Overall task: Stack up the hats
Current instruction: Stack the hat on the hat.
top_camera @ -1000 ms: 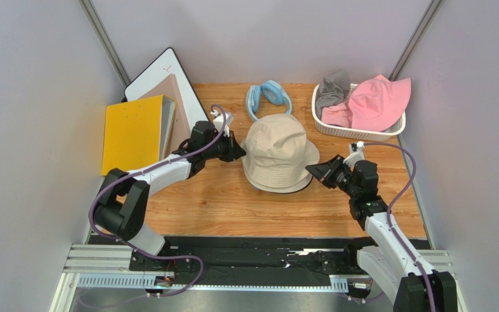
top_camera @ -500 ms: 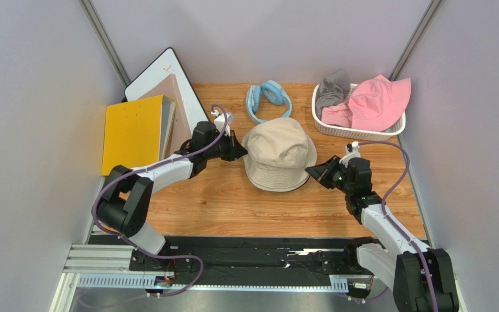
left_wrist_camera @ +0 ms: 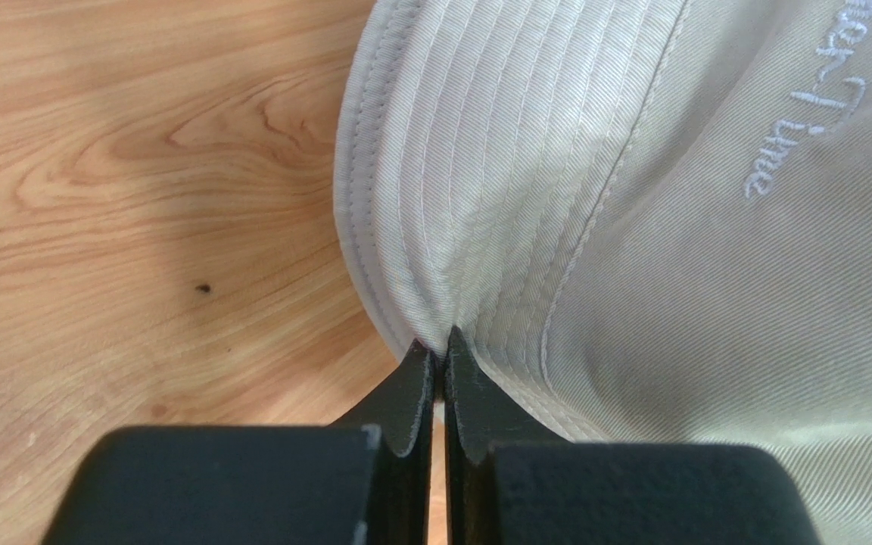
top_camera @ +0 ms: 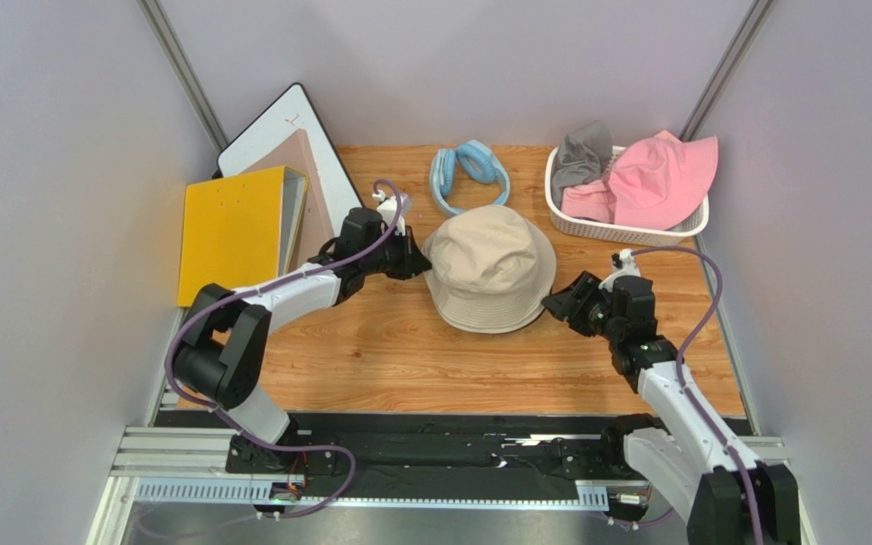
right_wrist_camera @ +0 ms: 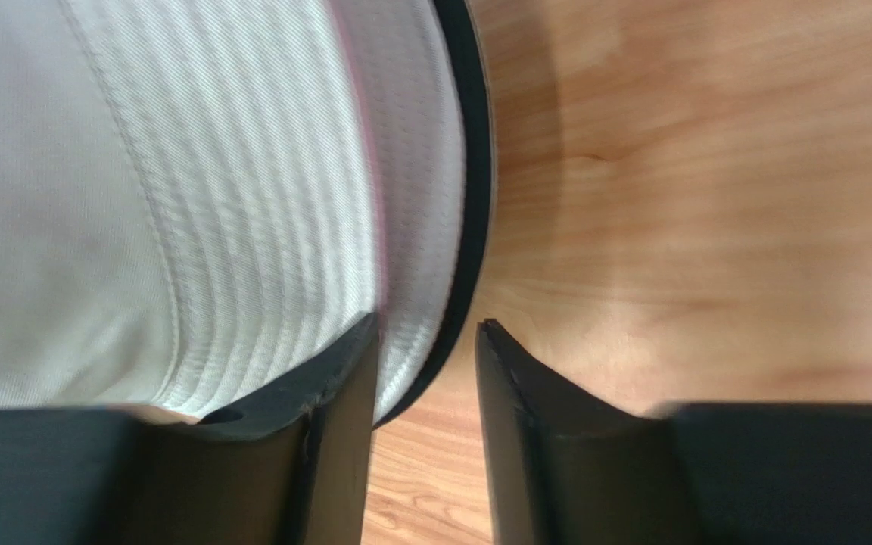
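Note:
A beige hat (top_camera: 488,267) lies crown up in the middle of the wooden table, on top of a black hat whose brim edge (right_wrist_camera: 477,148) shows beneath it. My left gripper (top_camera: 420,259) is shut on the beige hat's (left_wrist_camera: 634,227) left brim, and the fabric is pinched between its tips (left_wrist_camera: 443,346). My right gripper (top_camera: 552,304) stands open at the right brim. One finger (right_wrist_camera: 338,375) lies over the beige brim (right_wrist_camera: 236,204) and the other is off to the side above bare wood. A pink hat (top_camera: 662,176) and a grey hat (top_camera: 583,153) lie in the basket.
The white basket (top_camera: 623,233) stands at the back right. A pair of light blue headphones lies behind the beige hat. A yellow folder (top_camera: 230,233) and a white board (top_camera: 281,131) lean at the left, close to my left arm.
My right gripper has opened and let go of the beige hat's right brim. The hat has settled lower, covering most of the black brim. The left gripper keeps its grip.

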Robot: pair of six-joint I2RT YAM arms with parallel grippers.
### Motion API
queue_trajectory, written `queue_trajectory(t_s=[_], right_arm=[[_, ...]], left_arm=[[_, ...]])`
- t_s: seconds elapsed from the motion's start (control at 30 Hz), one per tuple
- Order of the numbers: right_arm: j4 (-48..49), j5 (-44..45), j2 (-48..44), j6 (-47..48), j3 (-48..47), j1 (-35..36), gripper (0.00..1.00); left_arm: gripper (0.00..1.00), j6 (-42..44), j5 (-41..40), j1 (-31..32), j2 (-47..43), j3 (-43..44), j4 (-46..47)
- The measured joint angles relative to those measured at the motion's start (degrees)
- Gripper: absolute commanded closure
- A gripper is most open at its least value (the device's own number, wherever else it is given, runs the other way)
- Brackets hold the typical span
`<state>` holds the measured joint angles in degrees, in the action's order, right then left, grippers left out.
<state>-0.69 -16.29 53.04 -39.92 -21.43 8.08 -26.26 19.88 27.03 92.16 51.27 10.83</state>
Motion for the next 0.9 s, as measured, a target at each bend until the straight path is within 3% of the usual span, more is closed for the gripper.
queue_trajectory(t_s=[0.13,0.3,0.47,0.63,0.9], right_arm=[[-13.1,1.9,-7.7,4.5,-3.9,-1.4,0.43],[-16.4,-1.3,-8.3,7.3,-10.6,-7.6,0.46],[-10.9,-8.5,0.5,7.0,-14.4,-12.4,0.43],[-3.1,-15.8,11.3,5.4,-15.7,-12.5,0.42],[8.3,-22.3,20.4,2.9,-15.7,-12.5,0.43]], left_arm=[[1.0,1.9,-1.0,0.0,0.4,3.4,-5.9],[1.0,5.0,-2.4,0.0,2.3,8.7,-11.2],[1.0,7.3,-2.6,0.0,3.3,11.1,-13.6],[1.0,8.3,-2.2,0.0,6.3,14.8,-15.0],[1.0,9.3,-1.9,-0.1,8.3,17.2,-15.6]])
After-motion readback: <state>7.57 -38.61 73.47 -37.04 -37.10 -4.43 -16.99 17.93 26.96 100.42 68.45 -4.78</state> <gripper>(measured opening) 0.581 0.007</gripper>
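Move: The cream hat, on top of the stack, has its middle about 11 cm right of the left hand and 1 cm farther out, roughly 1 cm above the fingers, which already pinch its left brim. From the right hand, already opening at the near right brim, that middle lies about 10 cm left and 6 cm ahead, at about the same height. The white basket is some 19 cm ahead of the right hand and 15 cm right; the blue headphones, about 24 cm ahead and 14 cm left. The cream hat's left brim stays pinched in the shut left fingers, which carry it about 4 cm forward while the hand rolls roughly 10 degrees, its left side rising. The right hand opens wider and leaves the near right brim, backing off slightly, then rising some 7 cm and swinging right; it then goes forward alongside the hat, easing left and sinking about 2 cm, to finish 7 cm farther out, open over the brim's right side. ##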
